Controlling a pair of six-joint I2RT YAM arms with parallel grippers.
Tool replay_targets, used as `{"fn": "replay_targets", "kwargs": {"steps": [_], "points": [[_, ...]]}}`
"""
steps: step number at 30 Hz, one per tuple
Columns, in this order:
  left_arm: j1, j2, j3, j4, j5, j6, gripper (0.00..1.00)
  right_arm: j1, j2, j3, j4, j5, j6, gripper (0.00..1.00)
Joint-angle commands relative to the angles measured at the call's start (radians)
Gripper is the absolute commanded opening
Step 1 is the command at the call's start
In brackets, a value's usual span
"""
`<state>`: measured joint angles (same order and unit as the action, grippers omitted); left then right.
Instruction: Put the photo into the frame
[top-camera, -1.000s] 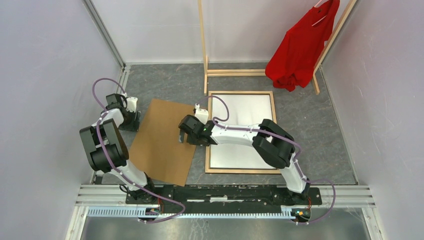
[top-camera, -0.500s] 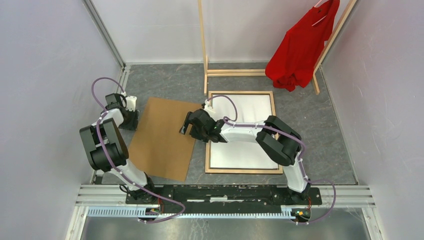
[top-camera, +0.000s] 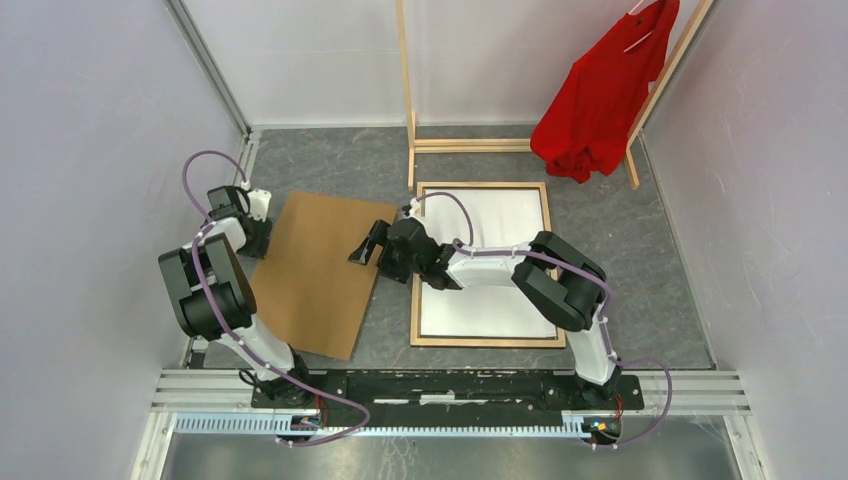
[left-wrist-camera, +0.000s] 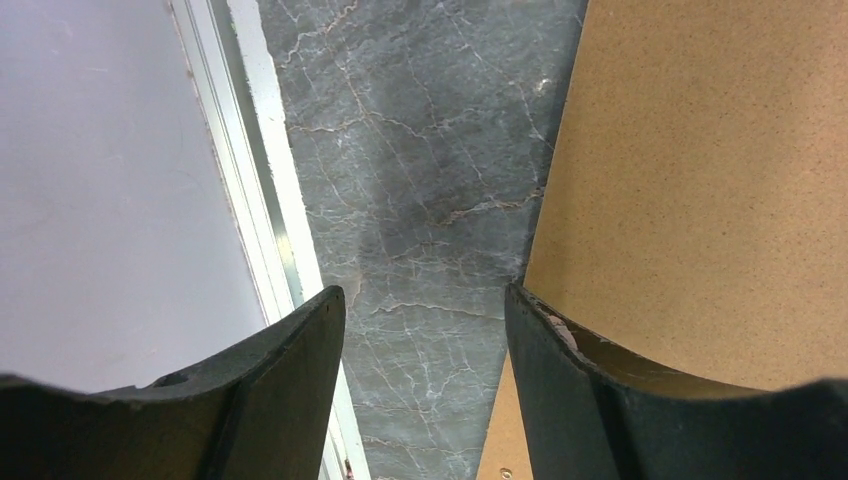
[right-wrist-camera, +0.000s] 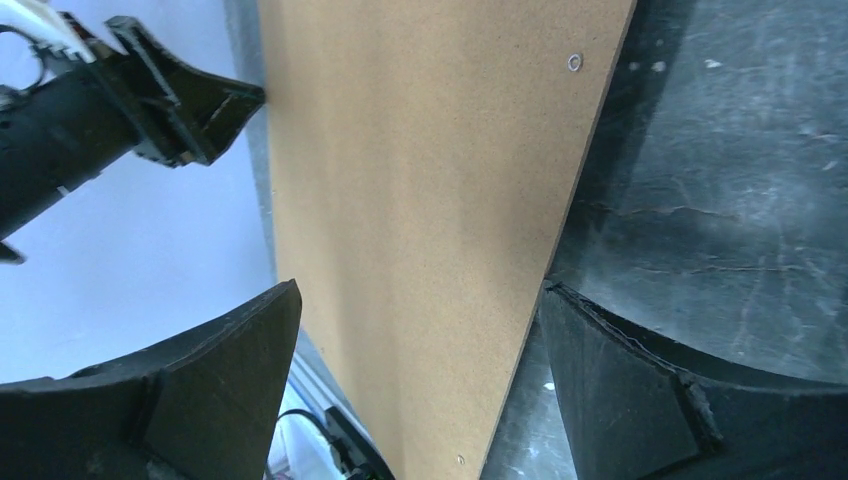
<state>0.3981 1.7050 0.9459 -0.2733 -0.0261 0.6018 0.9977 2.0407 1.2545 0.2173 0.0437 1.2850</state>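
The frame (top-camera: 548, 262) lies flat right of centre, its light wood side up. A white sheet, the photo (top-camera: 500, 222) with its plain back up, fills the space inside the rails. My right arm crosses its whole width. The right gripper (top-camera: 365, 248) (right-wrist-camera: 420, 290) stands open over the right edge of a brown backing board (top-camera: 310, 275) (right-wrist-camera: 430, 200); the edge runs between its fingers. At the board's left edge the left gripper (top-camera: 262, 238) (left-wrist-camera: 425, 295) is open. Its right finger (left-wrist-camera: 560, 380) is over the board's (left-wrist-camera: 700, 180) rim, with bare table between the fingers.
A tall wooden rack (top-camera: 410, 90) with a red shirt (top-camera: 600, 95) stands at the back. Grey walls close in both sides. A metal rail (left-wrist-camera: 265, 190) runs by the left gripper. The table (top-camera: 620, 230) is dark marbled stone.
The right gripper has shifted slightly left and farther away, still over the board's right edge. The board has shifted left and turned a little. The left jaws have narrowed slightly.
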Motion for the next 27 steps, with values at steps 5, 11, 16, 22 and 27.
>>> {"fn": "replay_targets", "kwargs": {"steps": [5, 11, 16, 22, 27], "points": [[-0.024, 0.096, -0.085, -0.25, 0.135, 0.009, 0.69, 0.042, -0.095, -0.021, 0.539, -0.133, 0.106, 0.93], [-0.024, 0.096, -0.084, -0.25, 0.131, 0.01, 0.69, 0.041, -0.086, -0.049, 0.648, -0.159, 0.127, 0.92], [-0.024, 0.095, -0.081, -0.25, 0.13, 0.009, 0.69, 0.041, -0.062, -0.048, 0.731, -0.185, 0.165, 0.92], [-0.024, 0.088, -0.081, -0.25, 0.126, 0.01, 0.69, 0.04, -0.072, -0.058, 0.715, -0.172, 0.161, 0.92], [-0.025, 0.079, -0.075, -0.25, 0.123, 0.005, 0.71, 0.04, -0.12, -0.08, 0.571, -0.142, 0.117, 0.92]]}}
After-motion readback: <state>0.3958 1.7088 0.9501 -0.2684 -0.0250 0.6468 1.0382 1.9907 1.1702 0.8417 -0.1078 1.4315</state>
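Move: The brown board's middle lies about 11 cm to the left of my right hand, 3 cm back and 3 cm lower; its right edge is already propped up on that hand. The wooden frame with the photo in it is centred some 26 cm to the right, level fore and aft and 7 cm lower. The clothes stand's near foot is 17 cm ahead, 10 cm right and 7 cm down. From my left hand, the board's middle lies about 13 cm right, 6 cm back and 2 cm up. With one fingertip of my open right gripper still under the board's right edge, I lift about 14 cm while swinging the fingertips up some 35 degrees, drifting left and finally a little back, then pause. My left hand keeps a finger against the board's left edge by the floor, gives a centimetre or two to the left and returns; I close neither gripper. ##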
